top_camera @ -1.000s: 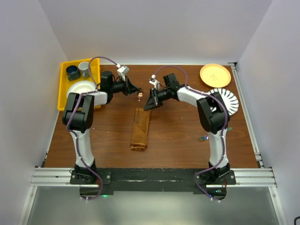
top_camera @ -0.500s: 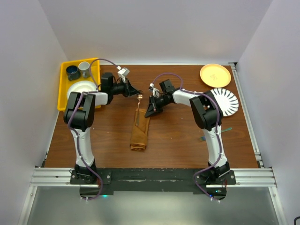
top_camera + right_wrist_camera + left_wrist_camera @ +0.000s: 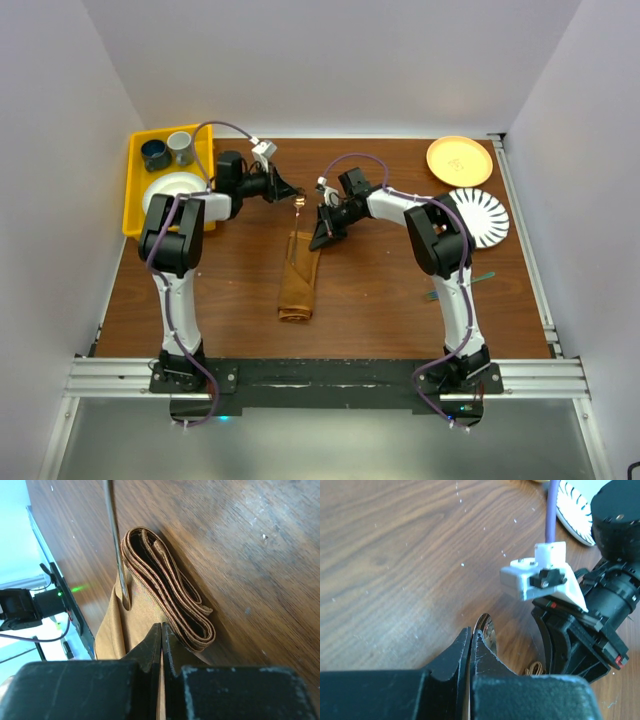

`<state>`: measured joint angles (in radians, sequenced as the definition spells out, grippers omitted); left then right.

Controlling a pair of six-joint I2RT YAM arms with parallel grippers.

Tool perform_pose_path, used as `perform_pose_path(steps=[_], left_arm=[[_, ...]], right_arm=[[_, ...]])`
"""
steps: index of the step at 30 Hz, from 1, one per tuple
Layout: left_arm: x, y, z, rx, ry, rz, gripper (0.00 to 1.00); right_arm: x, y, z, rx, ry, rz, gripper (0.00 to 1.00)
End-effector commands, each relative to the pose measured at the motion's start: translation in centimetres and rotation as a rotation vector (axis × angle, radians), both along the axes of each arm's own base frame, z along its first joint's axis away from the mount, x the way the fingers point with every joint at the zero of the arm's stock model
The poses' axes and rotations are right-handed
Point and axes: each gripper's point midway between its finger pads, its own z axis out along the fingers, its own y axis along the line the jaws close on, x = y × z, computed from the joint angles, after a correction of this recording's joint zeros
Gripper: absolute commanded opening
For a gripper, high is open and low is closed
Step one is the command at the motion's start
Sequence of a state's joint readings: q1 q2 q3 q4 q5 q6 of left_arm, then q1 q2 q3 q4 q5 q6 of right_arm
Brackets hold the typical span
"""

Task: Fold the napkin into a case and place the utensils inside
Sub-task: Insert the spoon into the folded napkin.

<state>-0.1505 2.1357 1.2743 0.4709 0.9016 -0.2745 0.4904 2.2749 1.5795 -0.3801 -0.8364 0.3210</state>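
The rust-brown napkin [image 3: 299,278] lies folded into a narrow case at mid table, its stacked folds close up in the right wrist view [image 3: 172,607]. My left gripper [image 3: 291,197] [image 3: 471,632] is shut on a utensil, whose silvery spoon tip [image 3: 486,630] pokes out beyond the jaws. Its thin shaft [image 3: 113,535] hangs down, and its end sits inside the case's top fold. My right gripper [image 3: 321,237] [image 3: 161,629] is shut on a cloth layer at the case's top edge. A green-handled utensil lies under the right arm.
At the back left, a yellow bin [image 3: 137,190] holds two cups [image 3: 155,153] and a white plate [image 3: 172,187]. An orange plate [image 3: 459,160] and a white fluted plate [image 3: 484,215] sit at the back right. The right arm's wrist [image 3: 600,605] is close to my left gripper.
My right gripper has moved down onto the case's top edge and shut on the cloth. The left gripper has kept its hold on the utensil almost in place.
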Motion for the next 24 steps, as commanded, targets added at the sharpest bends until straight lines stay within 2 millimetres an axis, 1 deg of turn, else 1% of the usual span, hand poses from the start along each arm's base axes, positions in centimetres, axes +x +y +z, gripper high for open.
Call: perform_pose_path(steps=[1,4,5,7,9,11,15,16,19,24], left_arm=[[1.4,0.2,2.1,-0.012,-0.102,-0.017,0.00],[0.6,0.1,1.8,-0.014,-0.077,-0.033,0.00],[0.1,0.1,1.8,-0.015,-0.067,-0.037,0.00],[-0.8,0.3,1.0,-0.013,-0.039,-0.038,0.00],[-1.3,0.3,1.2,-0.011,-0.035,-0.035,0.00],[-2.0,0.3,1.0,-0.018,-0.010,-0.036,0.00],[-2.9,0.3,1.5,-0.036,0.005,-0.036,0.00],[-3.3,0.3,1.2,-0.033,0.022,-0.038,0.00],[-4.3,0.5,1.3,-0.029,0.023,-0.042,0.00],[-5.3,0.5,1.3,-0.032,0.033,-0.051,0.00]], right_arm=[[0.5,0.3,0.1,-0.003,-0.024,0.016,0.00],[0.4,0.3,0.1,-0.006,-0.022,0.018,0.00],[0.4,0.2,-0.2,-0.011,-0.017,0.017,0.00],[0.4,0.2,-0.3,-0.015,-0.013,0.015,0.00],[0.3,0.2,-0.6,-0.023,-0.005,0.011,0.00],[0.4,0.1,-0.8,-0.031,-0.005,0.005,0.00],[0.3,-0.1,-1.3,-0.042,0.003,-0.013,0.00],[0.2,-0.1,-1.4,-0.044,0.005,-0.013,0.00],[0.1,-0.3,-1.8,-0.056,0.010,-0.020,0.00],[-0.1,-0.4,-2.0,-0.058,0.019,-0.027,0.00]])
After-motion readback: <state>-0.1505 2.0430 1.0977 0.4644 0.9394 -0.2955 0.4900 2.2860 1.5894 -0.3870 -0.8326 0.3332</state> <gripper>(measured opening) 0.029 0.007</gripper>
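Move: I have the spoon in my left hand, its handle trailing back over the napkin. The mouth of the napkin's diagonal fold lies about 14 cm back of this hand, 1 cm left and 7 cm lower; the napkin's middle is some 19 cm back, straight in line. My right fingertips, on its far right corner, are 13 cm back and 3 cm right. From my right hand that mouth is about 4 cm back and 5 cm left. After a brief hover, my left hand draws the pinched spoon back about 5 cm, handle first, towards the napkin's fold. It dips some 2.5 cm, then comes up about 1 cm while still travelling back, and rolls a few degrees so the bowl end goes lower. My right hand stays put, its shut fingertips still holding down the napkin's far right corner. ##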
